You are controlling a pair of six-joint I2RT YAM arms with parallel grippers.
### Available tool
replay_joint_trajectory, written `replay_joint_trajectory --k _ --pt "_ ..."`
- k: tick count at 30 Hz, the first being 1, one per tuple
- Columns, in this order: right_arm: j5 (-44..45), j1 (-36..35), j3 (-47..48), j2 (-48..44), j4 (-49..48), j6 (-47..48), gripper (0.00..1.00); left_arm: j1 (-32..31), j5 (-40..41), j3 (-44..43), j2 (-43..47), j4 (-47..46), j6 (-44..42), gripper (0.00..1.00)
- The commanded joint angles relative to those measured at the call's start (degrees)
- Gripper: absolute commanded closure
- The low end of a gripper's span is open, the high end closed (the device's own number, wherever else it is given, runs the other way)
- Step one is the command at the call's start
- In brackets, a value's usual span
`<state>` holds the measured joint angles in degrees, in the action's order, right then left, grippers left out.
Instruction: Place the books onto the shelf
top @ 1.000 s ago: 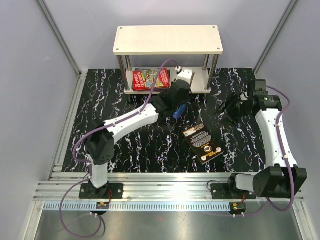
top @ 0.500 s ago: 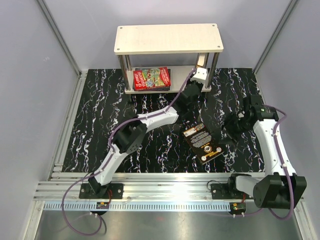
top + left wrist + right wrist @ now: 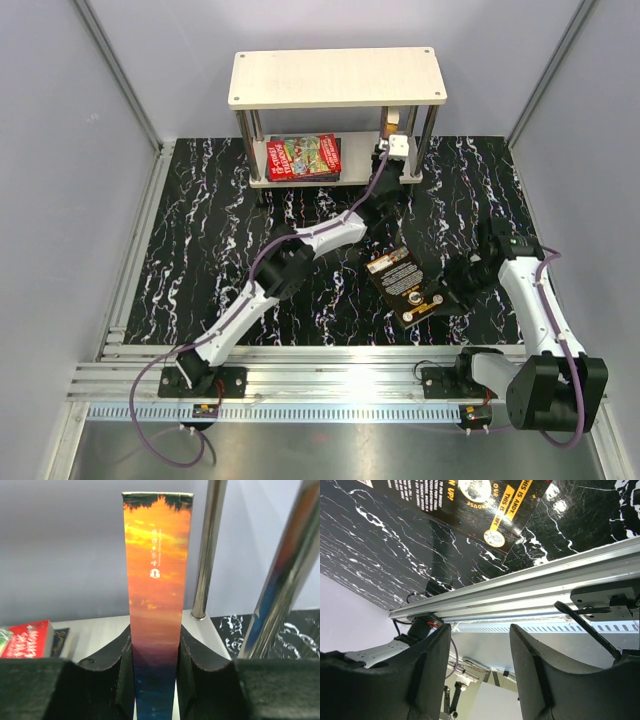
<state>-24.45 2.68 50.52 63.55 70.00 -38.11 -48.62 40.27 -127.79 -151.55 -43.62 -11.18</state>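
Note:
The shelf point(image 3: 335, 78) stands at the back of the table, with a red book point(image 3: 304, 157) lying flat on the left of its lower board. My left gripper point(image 3: 391, 137) reaches to the right end of that lower board point(image 3: 100, 632) and is shut on a thin book with an orange-to-blue cover point(image 3: 157, 575), held upright on edge beside the silver posts point(image 3: 208, 550). The red book point(image 3: 26, 639) shows at the left in the left wrist view. A dark book point(image 3: 405, 285) lies flat on the table. My right gripper point(image 3: 463, 279) hovers open just right of it, nothing between its fingers point(image 3: 427, 670).
The table is black marble-patterned point(image 3: 220, 230), walled in grey on three sides. An aluminium rail point(image 3: 520, 587) runs along the near edge by the arm bases. The dark book's corner point(image 3: 470, 500) fills the top of the right wrist view.
My left arm has stretched farther out, carrying the upright book from mid-table to the shelf's right end. My right arm has swung nearer and lower, beside the dark book.

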Motion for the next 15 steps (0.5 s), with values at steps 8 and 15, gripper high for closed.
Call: replay_joint_trajectory --k 8,15 --pt "2.3 -0.3 -3.4 -4.8 0.1 -1.5 0.43 -1.4 -1.9 -16.4 -7.7 -7.4 11.0 1.0" --pt "1.6 -0.3 -6.6 -9.1 0.9 -2.7 0.43 -1.7 -4.6 -18.3 -10.1 -4.7 15.6 0.01"
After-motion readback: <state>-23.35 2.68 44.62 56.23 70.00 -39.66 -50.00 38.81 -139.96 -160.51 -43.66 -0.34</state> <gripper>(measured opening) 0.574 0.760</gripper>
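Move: The left gripper holds the sunset-coloured book upright by its spine. The free spot at the right end of the lower shelf lies about 4 cm to its right, 3 cm ahead and some 12 cm below. The right front post stands about 7 cm right, level fore and aft; the red book stack is some 20 cm left, 1 cm ahead and about 7 cm down. From the right hand, the spot is about 43 cm ahead, 1 cm left and 2 cm below. Bring the left gripper about 4 cm to the right along the lower shelf, sinking 1 to 1.5 cm, to carry the upright book over beside the right front post. Roll the wrist some 10 degrees so its left side dips, then open the fingers wide and let go of the spine. Meanwhile ease the empty right hand back a couple of centimetres, sinking slightly. ##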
